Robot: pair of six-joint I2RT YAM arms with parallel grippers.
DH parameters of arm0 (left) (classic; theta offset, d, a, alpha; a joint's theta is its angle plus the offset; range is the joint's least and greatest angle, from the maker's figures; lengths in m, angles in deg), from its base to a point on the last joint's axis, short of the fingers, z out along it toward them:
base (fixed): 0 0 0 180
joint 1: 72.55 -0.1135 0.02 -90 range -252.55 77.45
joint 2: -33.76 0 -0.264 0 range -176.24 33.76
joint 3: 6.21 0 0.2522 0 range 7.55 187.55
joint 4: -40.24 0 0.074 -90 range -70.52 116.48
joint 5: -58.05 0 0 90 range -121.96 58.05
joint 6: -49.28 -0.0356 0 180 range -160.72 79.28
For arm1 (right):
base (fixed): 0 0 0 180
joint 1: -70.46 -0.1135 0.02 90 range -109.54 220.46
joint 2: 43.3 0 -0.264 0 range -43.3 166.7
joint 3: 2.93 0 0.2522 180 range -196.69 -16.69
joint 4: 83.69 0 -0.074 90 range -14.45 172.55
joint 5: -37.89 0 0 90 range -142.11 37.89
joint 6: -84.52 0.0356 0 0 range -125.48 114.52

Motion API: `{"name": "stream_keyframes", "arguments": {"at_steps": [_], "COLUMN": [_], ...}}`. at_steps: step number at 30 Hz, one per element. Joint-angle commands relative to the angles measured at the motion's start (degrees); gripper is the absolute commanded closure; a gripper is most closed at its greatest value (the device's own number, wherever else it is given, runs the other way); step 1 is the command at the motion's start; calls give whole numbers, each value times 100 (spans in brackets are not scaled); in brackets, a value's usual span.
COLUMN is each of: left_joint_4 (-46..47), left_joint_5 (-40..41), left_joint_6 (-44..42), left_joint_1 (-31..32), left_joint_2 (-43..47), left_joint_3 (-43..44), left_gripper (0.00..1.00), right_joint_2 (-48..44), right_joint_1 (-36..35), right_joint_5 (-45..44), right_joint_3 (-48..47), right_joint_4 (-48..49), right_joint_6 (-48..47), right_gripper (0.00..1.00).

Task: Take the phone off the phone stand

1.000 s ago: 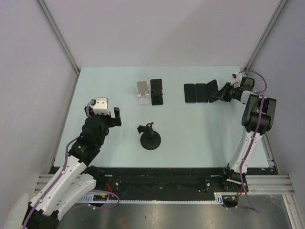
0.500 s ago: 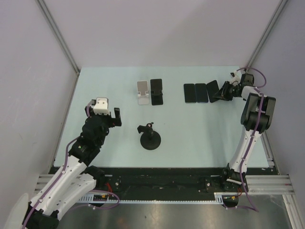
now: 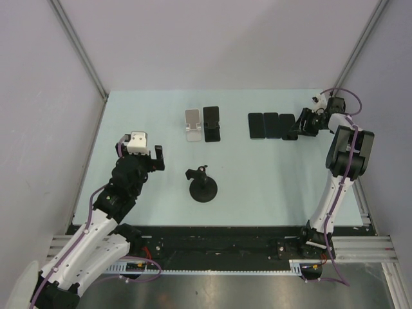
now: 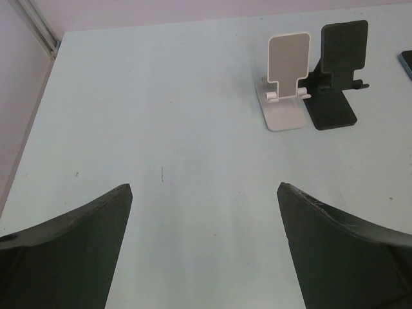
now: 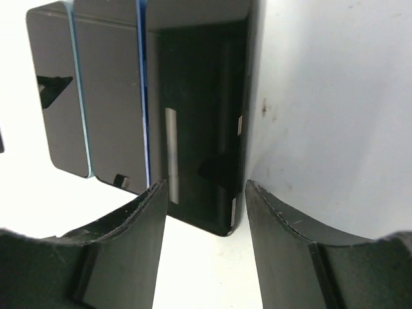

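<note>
Three dark phones lie flat in a row at the back right; the rightmost phone [image 3: 287, 123] [image 5: 199, 109] has its near end between the fingertips of my right gripper [image 3: 297, 126] [image 5: 206, 193]. Those jaws stand apart, with a sliver of table showing between the right finger and the phone's edge. The white phone stand [image 3: 192, 123] [image 4: 286, 84] and the black phone stand [image 3: 211, 123] [image 4: 338, 71] hold nothing. A black stand with a round base [image 3: 202, 187] sits mid-table. My left gripper [image 3: 139, 152] [image 4: 205, 193] hovers open over bare table, well short of the stands.
The other two phones [image 3: 257, 125] [image 3: 271, 125] lie side by side, touching the rightmost one. The table's right edge and a metal post run close behind the right arm [image 3: 347, 151]. Grey walls enclose the table on three sides.
The right gripper has opened. The phone it held tilted now lies flat in line with the other two. The left arm has not moved.
</note>
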Motion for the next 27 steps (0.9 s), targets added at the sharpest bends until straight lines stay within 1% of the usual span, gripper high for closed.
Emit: {"name": "stream_keyframes", "arguments": {"at_steps": [1, 4, 7, 10, 11, 17, 22, 27], "left_joint_4": [259, 259, 267, 267, 267, 267, 267, 258], "left_joint_5": [-52, -61, -61, -52, -61, -87, -87, -96], "left_joint_6": [-145, -145, -145, -145, -145, -145, -145, -145], "left_joint_1": [24, 33, 33, 33, 33, 33, 33, 33], "left_joint_2": [3, -6, -14, -23, -23, -58, -85, -102], "left_joint_3": [-34, -34, -34, -43, -43, -43, -43, -43], "left_gripper": [0, 0, 0, 0, 0, 0, 0, 0], "right_joint_2": [-52, 44, 211, 343, 379, 598, 765, 915], "right_joint_1": [28, -16, -78, -131, -139, -254, -333, -412], "right_joint_5": [-992, -1212, -1239, -1256, -1248, -1125, -1028, -922], "right_joint_3": [-113, -262, -473, -579, -614, -868, -1211, -1457], "right_joint_4": [-300, -334, -440, -467, -475, -589, -730, -809], "right_joint_6": [-200, -147, -129, -129, -121, -182, -226, -217], "right_gripper": [43, 43, 46, 55, 59, 68, 72, 74]}}
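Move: The black phone at the right end of the row of three lies flat, its middle about 4 cm ahead of the right hand, 4 cm to its left and 2 cm below. The blue-edged phone is some 12 cm to the hand's left and the far-left phone about 19 cm, both also 4 cm ahead. From the left hand, the black phone is roughly 27 cm ahead, 65 cm to the right and 22 cm below. Swing the right gripper about 2 cm to its right, rolling its left side down some 10 degrees, then carry it 3 cm forward along the black phone's right edge while easing about 1.5 cm back left and staying low. Close the half-open fingers to about a quarter as you go, bringing the tips in by that edge. ##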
